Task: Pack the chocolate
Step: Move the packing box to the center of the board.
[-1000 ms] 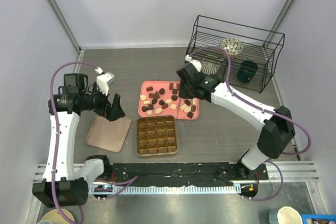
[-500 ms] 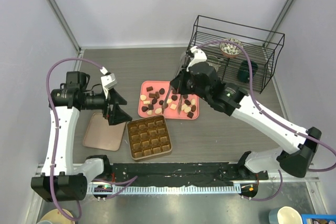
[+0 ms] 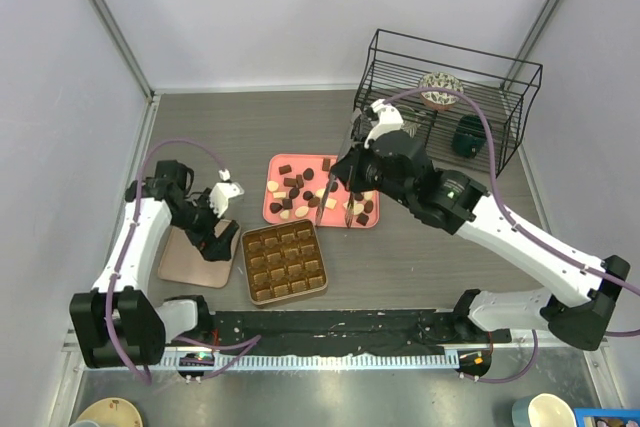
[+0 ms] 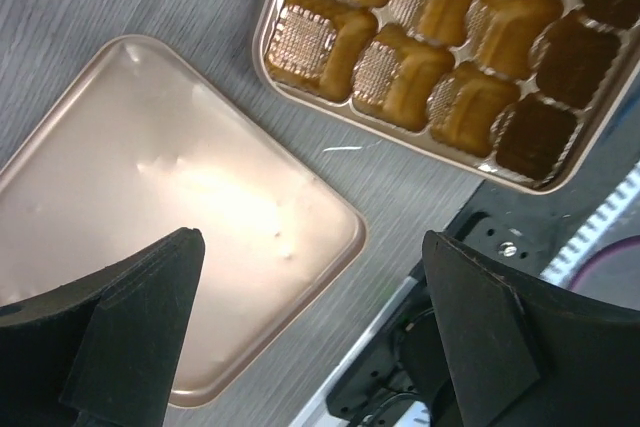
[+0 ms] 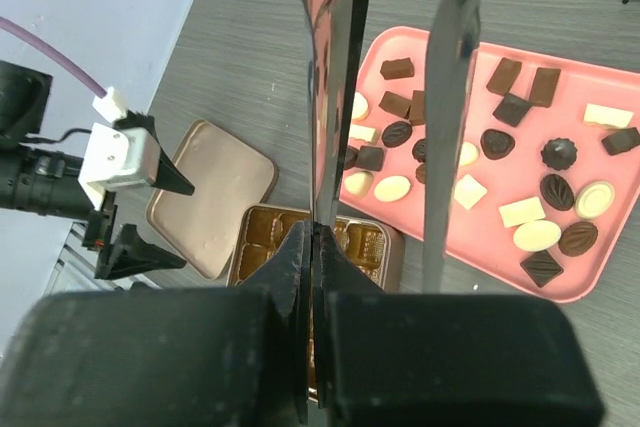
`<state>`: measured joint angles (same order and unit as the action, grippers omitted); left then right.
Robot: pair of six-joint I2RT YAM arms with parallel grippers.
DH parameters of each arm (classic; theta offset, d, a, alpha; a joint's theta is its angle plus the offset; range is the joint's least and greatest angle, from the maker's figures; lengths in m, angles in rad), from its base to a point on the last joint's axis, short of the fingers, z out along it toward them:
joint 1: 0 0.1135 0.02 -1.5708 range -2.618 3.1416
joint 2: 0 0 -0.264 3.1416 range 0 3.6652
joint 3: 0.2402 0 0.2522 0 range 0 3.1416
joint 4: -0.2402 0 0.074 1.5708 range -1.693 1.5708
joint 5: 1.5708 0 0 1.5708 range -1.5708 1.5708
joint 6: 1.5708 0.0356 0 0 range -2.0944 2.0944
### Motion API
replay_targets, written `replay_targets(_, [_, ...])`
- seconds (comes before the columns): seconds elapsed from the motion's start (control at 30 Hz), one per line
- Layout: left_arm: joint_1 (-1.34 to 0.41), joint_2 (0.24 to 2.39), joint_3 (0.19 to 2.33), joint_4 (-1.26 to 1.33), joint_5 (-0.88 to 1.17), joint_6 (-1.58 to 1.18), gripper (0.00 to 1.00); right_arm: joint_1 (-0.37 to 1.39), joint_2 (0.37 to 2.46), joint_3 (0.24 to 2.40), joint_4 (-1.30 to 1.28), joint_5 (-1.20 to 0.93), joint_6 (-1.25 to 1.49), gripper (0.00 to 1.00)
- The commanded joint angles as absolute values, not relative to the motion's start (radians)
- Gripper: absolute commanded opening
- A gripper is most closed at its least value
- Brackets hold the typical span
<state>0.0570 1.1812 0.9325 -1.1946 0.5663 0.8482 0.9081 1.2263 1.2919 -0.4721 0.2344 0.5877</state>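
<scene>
Several pieces of chocolate (image 3: 310, 187), dark, brown and cream, lie loose on the flat pink tray (image 3: 274, 164). They also show in the right wrist view (image 5: 560, 190). The gold gridded box (image 3: 285, 261) sits just in front of the tray, with its tan lid (image 3: 190, 259) to the left. My right gripper (image 5: 316, 237) is shut on metal tongs (image 5: 335, 77), whose two arms hang apart over the tray's near side (image 3: 322, 202). My left gripper (image 4: 310, 337) is open, low over the lid (image 4: 150, 187) next to the box (image 4: 440, 57), with nothing between its fingers (image 4: 130, 327).
A black wire rack (image 3: 450, 97) at the back right holds a patterned bowl (image 3: 440, 87) and a dark green cup (image 3: 470, 135). Grey walls close in the left, back and right. A black rail (image 3: 330, 322) runs along the near edge.
My left arm has dropped and pulled back toward the near edge, its gripper now low over the lid. The box slid left. The right arm rose with the tongs over the tray.
</scene>
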Motion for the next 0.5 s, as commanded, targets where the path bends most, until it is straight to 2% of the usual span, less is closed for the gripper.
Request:
replay_targets(0.0, [0.048, 1.115, 0.879, -1.099, 0.477, 0.920, 0.98, 0.910, 1.161, 1.296, -0.460, 0.261, 0.586, 0.01])
replay_targets(0.1, [0.009, 1.083, 0.812, -1.022, 0.456, 0.902, 1.00, 0.910, 1.152, 1.287, -0.466, 0.264, 0.589, 0.01])
replay_targets(0.13, [-0.071, 1.075, 0.793, -0.988, 0.402, 0.878, 1.00, 0.911, 1.149, 1.279, -0.466, 0.262, 0.589, 0.01])
replay_targets(0.3, [-0.254, 1.039, 0.680, -0.757, 0.287, 0.776, 1.00, 0.910, 1.121, 1.258, -0.468, 0.271, 0.597, 0.01])
replay_targets(0.47, [-0.268, 1.081, 0.684, -0.663, 0.267, 0.739, 1.00, 0.910, 1.089, 1.252, -0.485, 0.285, 0.600, 0.01])
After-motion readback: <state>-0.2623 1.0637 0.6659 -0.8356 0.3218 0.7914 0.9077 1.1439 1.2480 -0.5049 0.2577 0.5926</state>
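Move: The packing box's middle lies about 12 cm to the left hand's right, some 2 cm back and 9 cm below it; its left rim is only about 3 cm to the right. The beige tray is roughly 7 cm to that hand's left, level with it and 11 cm below, and the pink chocolate tray some 20 cm right and 15 cm ahead. From the right hand, the box lies about 15 cm left, 9 cm back and 29 cm below. The left hand, its fingers staying wide open, sinks about 5.5 cm towards the left rim of the packing box, edging left at first and then swinging some 3 cm right to end beside the rim, while the wrist turns about 20 degrees in all, partly clockwise. The right hand keeps its shut hold on the metal tongs, high over the near side of the pink tray, and drifts about 2 cm to its right. ##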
